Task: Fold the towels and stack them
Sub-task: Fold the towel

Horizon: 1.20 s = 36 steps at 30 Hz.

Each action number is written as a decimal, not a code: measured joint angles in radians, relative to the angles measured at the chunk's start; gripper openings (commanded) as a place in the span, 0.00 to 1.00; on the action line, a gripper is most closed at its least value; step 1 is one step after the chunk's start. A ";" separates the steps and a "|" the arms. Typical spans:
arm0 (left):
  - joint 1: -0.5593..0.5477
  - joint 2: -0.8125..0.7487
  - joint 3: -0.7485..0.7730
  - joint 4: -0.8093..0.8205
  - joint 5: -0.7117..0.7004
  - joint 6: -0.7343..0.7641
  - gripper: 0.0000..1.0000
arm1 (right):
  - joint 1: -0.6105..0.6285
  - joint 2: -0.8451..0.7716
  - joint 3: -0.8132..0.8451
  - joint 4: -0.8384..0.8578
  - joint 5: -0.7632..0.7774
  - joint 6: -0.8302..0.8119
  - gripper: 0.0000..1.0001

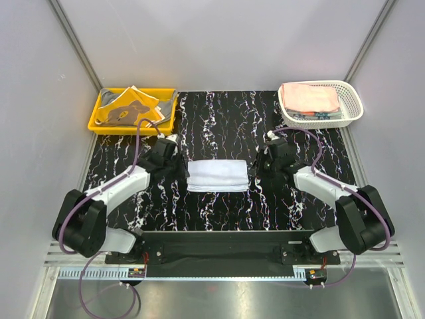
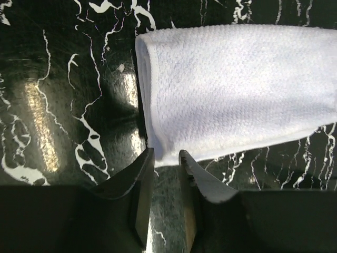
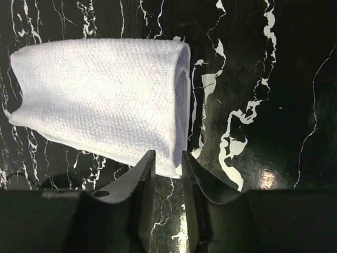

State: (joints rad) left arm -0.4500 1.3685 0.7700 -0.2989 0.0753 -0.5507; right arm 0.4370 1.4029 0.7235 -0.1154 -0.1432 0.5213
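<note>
A folded light blue-white towel lies flat in the middle of the black marbled table. My left gripper stands at its left end and my right gripper at its right end. In the left wrist view the left gripper is open, with the towel's near corner just at the gap between its tips, not pinched. In the right wrist view the right gripper is open too, the towel's near corner lying between its tips. Orange and grey towels lie crumpled at the back left; a folded pink towel lies at the back right.
A yellow tray holds the crumpled towels at the back left corner. A white lattice basket holds the pink towel at the back right. Grey walls close in the table on three sides. The arm bases sit at the near edge.
</note>
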 measured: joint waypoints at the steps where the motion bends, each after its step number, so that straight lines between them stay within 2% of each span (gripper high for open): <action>1: 0.000 -0.020 0.005 -0.018 -0.002 0.002 0.31 | 0.000 -0.010 0.004 -0.011 0.002 0.000 0.34; 7: -0.009 -0.063 0.068 -0.070 -0.005 0.005 0.31 | 0.018 -0.013 0.057 -0.058 0.027 0.000 0.33; 14: -0.068 0.058 0.100 -0.032 -0.005 -0.005 0.31 | 0.082 0.077 0.089 -0.053 0.048 0.012 0.32; 18: -0.087 0.120 0.082 -0.015 -0.006 -0.013 0.29 | 0.094 0.122 0.075 -0.047 0.050 0.027 0.32; 28: -0.119 0.122 -0.033 0.026 -0.020 -0.047 0.26 | 0.124 0.112 -0.036 0.033 0.052 0.069 0.31; 32: -0.124 0.121 -0.034 0.029 -0.027 -0.053 0.26 | 0.124 0.101 -0.039 0.028 0.056 0.072 0.33; 36: -0.129 0.113 -0.004 -0.026 -0.051 -0.048 0.26 | 0.127 0.058 -0.021 -0.046 0.085 0.065 0.39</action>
State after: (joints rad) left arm -0.5789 1.4811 0.7658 -0.3244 0.0242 -0.5983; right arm 0.5640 1.4609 0.7029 -0.1616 -0.0586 0.5861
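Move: The folded white towel lies between the hands, about 5 cm below them. Its middle is some 10 cm to the left hand's right and 2 cm ahead; from the right hand it is about 12 cm left and 2 cm ahead. The yellow basket stands roughly 28 cm ahead and 20 cm left of the left hand, the white basket about 31 cm ahead and 24 cm right of the right hand. Both hands bring their fingertips down onto the towel's near corners: they first lift 2-4 cm while closing in 2-3 cm from either side, then sink about 7 cm while drawing back some 3 cm, dragging the towel with them. Fingers stay partly open and tip slightly steeper; at the end both begin easing up. ##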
